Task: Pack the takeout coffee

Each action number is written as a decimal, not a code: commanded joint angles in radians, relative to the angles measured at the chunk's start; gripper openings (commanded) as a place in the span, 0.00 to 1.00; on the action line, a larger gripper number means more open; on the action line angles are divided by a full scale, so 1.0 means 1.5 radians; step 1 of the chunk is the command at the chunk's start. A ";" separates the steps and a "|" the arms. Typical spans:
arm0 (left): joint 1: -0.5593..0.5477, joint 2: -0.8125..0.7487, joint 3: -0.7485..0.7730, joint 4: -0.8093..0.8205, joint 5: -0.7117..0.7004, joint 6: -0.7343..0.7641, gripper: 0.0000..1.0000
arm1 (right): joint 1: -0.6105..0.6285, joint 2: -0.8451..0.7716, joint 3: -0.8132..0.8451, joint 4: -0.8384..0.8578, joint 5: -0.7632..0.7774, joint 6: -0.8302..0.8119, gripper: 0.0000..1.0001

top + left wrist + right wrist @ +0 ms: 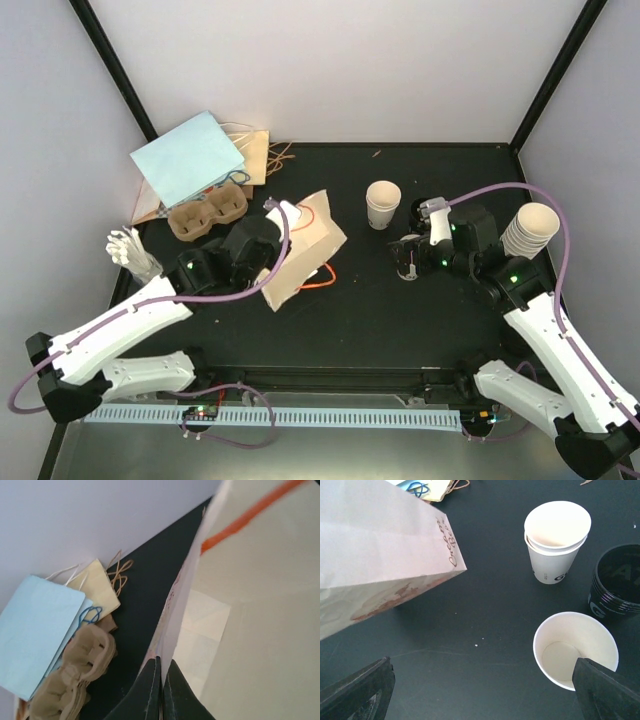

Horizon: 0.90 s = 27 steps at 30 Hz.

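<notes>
A lidless cream-white takeout coffee cup (575, 650) stands on the black table just inside my right gripper's (480, 695) right finger (607, 690). That gripper (405, 258) is open and holds nothing. Beyond it are two nested cups (555, 540) and a stack of black cups (617, 587). The printed cream paper bag (305, 245) with orange handles (318, 275) is held up tilted over mid-table. My left gripper (161, 662) is shut on the bag's rim wall (172, 620), with the bag's inside (260, 605) to its right.
A brown pulp cup tray (207, 213) sits at the back left beside a light-blue bag (190, 160) and a tan bag. A taller cup stack (530, 230) stands at the right. White pieces (130, 250) stand by the left edge.
</notes>
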 commanded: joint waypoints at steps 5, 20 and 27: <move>0.066 0.146 0.291 -0.202 0.138 -0.167 0.02 | 0.001 -0.008 0.016 -0.014 -0.003 -0.016 1.00; 0.198 0.342 0.462 -0.354 0.438 -0.276 0.02 | 0.001 -0.032 0.005 -0.016 -0.004 -0.022 1.00; 0.260 0.379 0.469 -0.366 0.530 -0.302 0.08 | 0.001 -0.024 -0.002 -0.003 -0.031 -0.020 1.00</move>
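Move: The left hand already pinches one rim of the paper bag, which hangs askew; the bag's middle is about 7 cm right of that hand, 2 cm back and 8 cm lower. The egg-carton-like cup carrier lies some 10 cm ahead and 14 cm left, about 22 cm down; the cup stack stands roughly 9 cm ahead and 24 cm right, 19 cm down. From the idle right hand, the bag's middle is about 19 cm left, level with it fore-and-aft, 6 cm below. Up first by some 6 cm while going forward, then down about 9 cm, the left hand swings the bag by its pinched rim over the clear table, ending about 5 cm farther forward and 4 cm to the right. Its fingers stay shut on the paper and tip downward by around 40 degrees, the left side of the hand rolling lower as well. ##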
